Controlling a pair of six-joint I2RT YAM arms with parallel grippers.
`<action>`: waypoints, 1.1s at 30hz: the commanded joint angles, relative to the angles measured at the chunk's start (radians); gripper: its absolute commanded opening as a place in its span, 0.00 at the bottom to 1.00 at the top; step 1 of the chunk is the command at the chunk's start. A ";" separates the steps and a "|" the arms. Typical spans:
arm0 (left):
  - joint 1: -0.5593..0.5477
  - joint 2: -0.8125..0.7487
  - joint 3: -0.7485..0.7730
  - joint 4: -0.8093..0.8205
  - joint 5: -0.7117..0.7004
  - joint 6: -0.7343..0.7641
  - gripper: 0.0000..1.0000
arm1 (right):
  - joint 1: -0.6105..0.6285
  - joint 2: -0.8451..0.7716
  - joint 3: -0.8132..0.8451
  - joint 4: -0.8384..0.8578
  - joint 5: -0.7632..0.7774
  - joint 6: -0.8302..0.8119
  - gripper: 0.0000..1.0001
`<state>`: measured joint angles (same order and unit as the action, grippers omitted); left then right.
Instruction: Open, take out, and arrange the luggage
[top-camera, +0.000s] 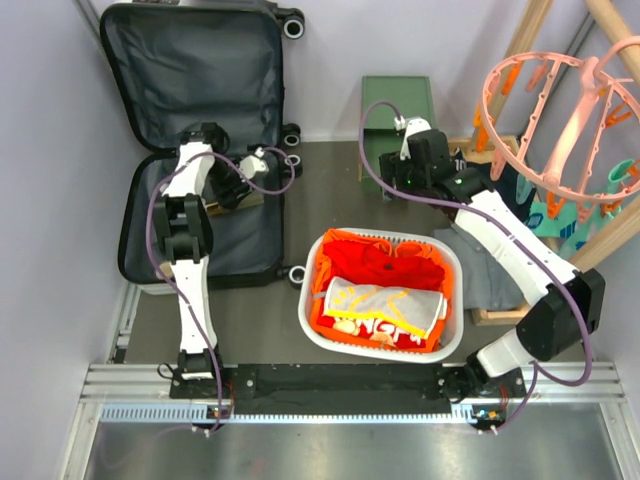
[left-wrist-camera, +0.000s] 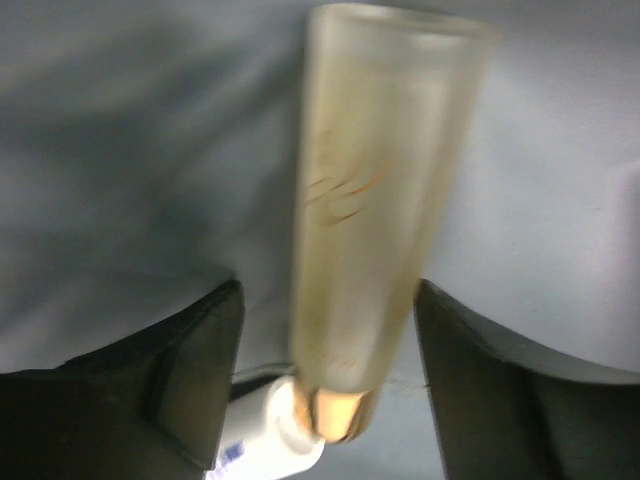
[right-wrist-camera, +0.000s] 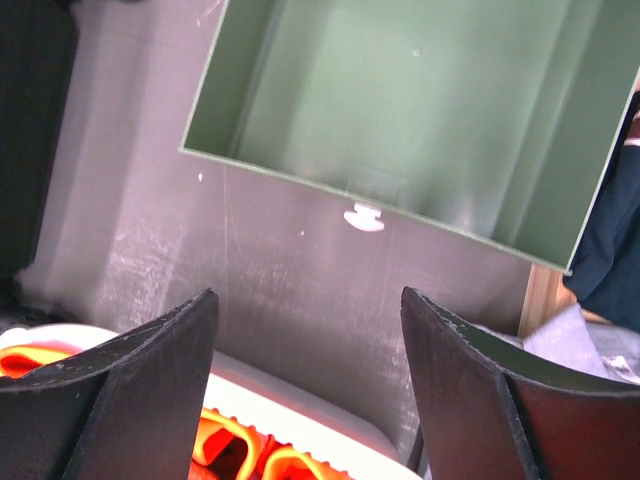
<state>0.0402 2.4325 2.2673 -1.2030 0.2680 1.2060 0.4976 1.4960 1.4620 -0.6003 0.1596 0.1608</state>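
The luggage (top-camera: 190, 70) lies open at the far left, its dark grey lining facing up in both halves. My left gripper (top-camera: 245, 180) reaches into the lower half. In the left wrist view a frosted yellowish bottle (left-wrist-camera: 380, 200) with a gold cap lies on the lining (left-wrist-camera: 120, 150) between the jaws of the left gripper (left-wrist-camera: 328, 300), which stand open with a gap on each side. A small white bottle (left-wrist-camera: 270, 440) lies next to the cap. My right gripper (top-camera: 398, 172) hangs open and empty above the floor; in its own view the right gripper (right-wrist-camera: 310, 300) frames floor and the rim of the laundry basket.
A white laundry basket (top-camera: 445, 330) holding red, orange and grey clothes sits in the middle, its rim (right-wrist-camera: 300, 410) just below the right jaws. An empty green box (top-camera: 396, 100) stands behind it. A pink peg hanger (top-camera: 560, 110) on a wooden stand and dark clothes (top-camera: 480, 270) fill the right.
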 joint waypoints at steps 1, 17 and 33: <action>-0.036 0.036 -0.008 -0.132 -0.010 0.057 0.65 | 0.016 -0.062 -0.011 0.008 0.017 0.014 0.72; 0.018 -0.321 -0.127 0.078 0.241 -0.393 0.00 | 0.082 -0.122 0.020 0.045 -0.043 -0.032 0.80; -0.011 -0.836 -0.499 0.507 0.836 -1.020 0.00 | 0.226 0.122 0.285 0.651 -0.529 0.313 0.99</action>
<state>0.0341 1.5970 1.7958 -0.8055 0.9039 0.3523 0.6876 1.5467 1.6382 -0.2142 -0.2493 0.3050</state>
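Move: The clear bottle lies in the suitcase with its neck almost under the left fingers, its middle about 6 cm right of the left hand, 2 cm back and 3 cm below. The white tube is about 5 cm to that hand's left, level with it, and the round tan lid some 17 cm back and 9 cm left. From the right hand, the bottle is roughly 35 cm left, 12 cm ahead and 22 cm lower. Ease the left gripper a few centimetres back and slightly down and right while closing it on the bottle near its neck; then lift steeply, about 30 cm, drifting right and back out of the suitcase and swinging the fingertips rightward some 50 degrees. Bring the right gripper left and up towards the bottle, opening it wide and turning counter-clockwise. ##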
